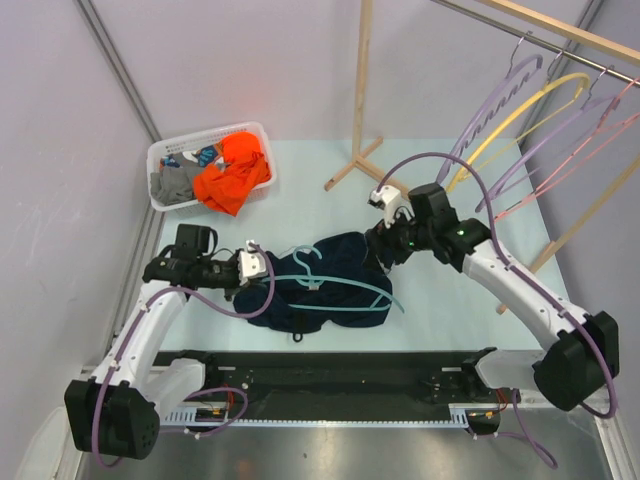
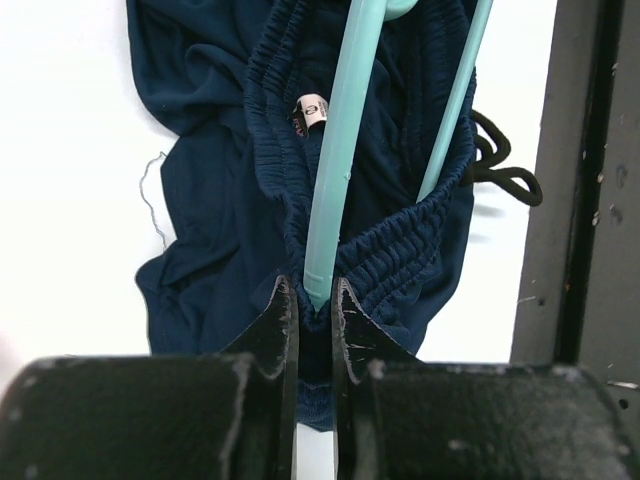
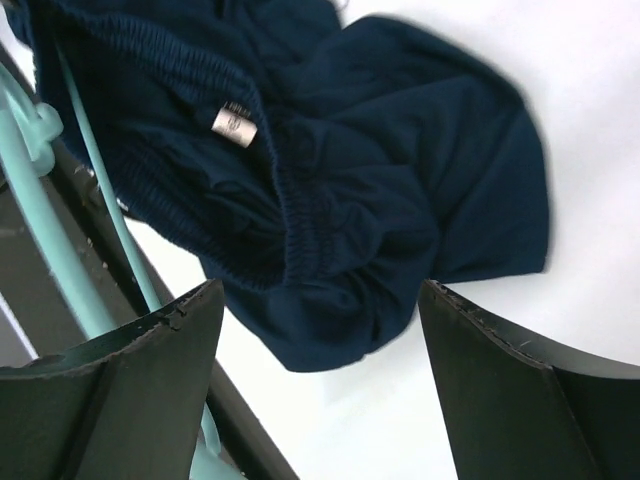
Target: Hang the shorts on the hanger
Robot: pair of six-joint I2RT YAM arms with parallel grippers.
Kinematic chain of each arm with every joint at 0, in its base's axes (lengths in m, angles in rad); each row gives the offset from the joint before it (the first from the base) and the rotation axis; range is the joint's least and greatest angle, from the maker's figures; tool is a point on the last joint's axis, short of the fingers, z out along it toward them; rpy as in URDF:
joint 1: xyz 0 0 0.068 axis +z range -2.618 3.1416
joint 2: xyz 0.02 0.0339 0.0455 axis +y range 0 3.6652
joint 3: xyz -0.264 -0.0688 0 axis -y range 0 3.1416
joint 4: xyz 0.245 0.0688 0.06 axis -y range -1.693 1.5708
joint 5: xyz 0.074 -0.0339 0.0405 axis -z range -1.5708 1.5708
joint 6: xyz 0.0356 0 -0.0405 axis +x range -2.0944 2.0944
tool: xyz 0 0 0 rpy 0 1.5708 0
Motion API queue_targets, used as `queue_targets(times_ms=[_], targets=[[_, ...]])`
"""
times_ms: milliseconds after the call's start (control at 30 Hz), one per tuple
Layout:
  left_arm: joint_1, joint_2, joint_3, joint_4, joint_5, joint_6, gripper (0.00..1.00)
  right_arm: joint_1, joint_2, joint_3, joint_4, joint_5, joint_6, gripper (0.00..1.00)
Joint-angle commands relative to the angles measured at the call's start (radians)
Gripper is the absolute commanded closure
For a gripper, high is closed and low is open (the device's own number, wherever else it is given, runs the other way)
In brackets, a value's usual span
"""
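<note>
The dark navy shorts [image 1: 335, 262] lie crumpled on the table's middle, their white tag [image 2: 313, 110] showing inside the elastic waistband. The teal hanger [image 1: 345, 288] lies across them, one arm running through the waistband. My left gripper [image 1: 256, 264] is at the shorts' left edge, shut on the end of the hanger [image 2: 340, 150], with waistband fabric of the shorts [image 2: 220, 200] bunched between the jaws too. My right gripper [image 1: 384, 246] hovers at the right side, open, its wide jaws above a fold of the shorts [image 3: 400, 150] and holding nothing. In that view the hanger [image 3: 40, 200] shows at left.
A white basket [image 1: 160, 155] at the back left holds an orange garment [image 1: 235, 175] and a grey one [image 1: 172, 185]. A wooden rack [image 1: 362, 80] at the back right carries purple [image 1: 500, 105], yellow [image 1: 520, 110] and pink hangers. A black rail [image 1: 340, 365] runs along the near edge.
</note>
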Motion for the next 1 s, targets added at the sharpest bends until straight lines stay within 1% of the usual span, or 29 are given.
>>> queue_targets(times_ms=[0,167,367,467,500,567,600,633,667,733,767,800,967], targets=[[0.004,-0.059,-0.014,-0.024,0.043,0.1,1.0,0.068,0.058,-0.018,0.065,0.034,0.015,0.18],[0.004,-0.096,-0.028,-0.026,0.052,0.074,1.0,0.155,0.159,-0.033,0.113,0.135,0.004,0.2],[0.004,-0.13,-0.049,0.007,0.047,0.011,1.0,0.22,0.246,-0.058,0.164,0.209,-0.013,0.24],[0.004,-0.14,-0.051,0.016,0.034,-0.013,1.0,0.229,0.28,-0.067,0.182,0.238,-0.003,0.34],[0.006,-0.142,-0.051,0.016,0.021,-0.018,1.0,0.226,0.286,-0.069,0.179,0.25,0.003,0.42],[0.023,-0.146,-0.051,0.016,0.012,-0.021,1.0,0.211,0.282,-0.072,0.164,0.251,0.006,0.5],[0.032,-0.15,-0.051,0.016,0.008,-0.02,1.0,0.199,0.267,-0.075,0.144,0.248,0.01,0.59],[0.061,-0.153,-0.049,0.018,0.007,-0.018,1.0,0.176,0.259,-0.083,0.133,0.238,0.012,0.64],[0.073,-0.154,-0.049,0.023,0.004,-0.012,1.0,0.162,0.25,-0.086,0.107,0.234,0.007,0.76],[0.111,-0.151,-0.046,0.03,-0.015,-0.007,1.0,0.122,0.224,-0.095,0.081,0.232,0.0,0.88],[0.139,-0.153,-0.043,0.041,-0.017,-0.006,1.0,0.108,0.214,-0.099,0.055,0.219,-0.005,0.91],[0.157,-0.151,-0.04,0.041,-0.017,0.006,1.0,0.096,0.205,-0.104,0.046,0.212,-0.014,0.99],[0.242,-0.134,-0.022,0.049,-0.072,0.086,1.0,0.016,0.145,-0.124,-0.008,0.203,-0.045,1.0]])
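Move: The right hand is open above the right end of the shorts' waistband, which lies about 12 cm below it, some 3 cm to its left and 1 cm back. The hanger's free right end is raised off the table about 9 cm back and 5 cm right of that hand, with the hanger's hook about 14 cm to its left and 2 cm back. From the left hand, still pinching the hanger's left end inside the waistband, the waistband's right end lies roughly 22 cm right, 4 cm ahead and 6 cm lower. The right hand drops about 11 cm onto the right end of the shorts' waistband, drifting left and slightly back on the way, then closes and pinches the band's edge, easing back to the right and starting to rise. The left hand keeps its pinch on hanger and band, creeps back a little, then draws some 3 cm left and slightly forward, turning about 10 degrees counter-clockwise. ##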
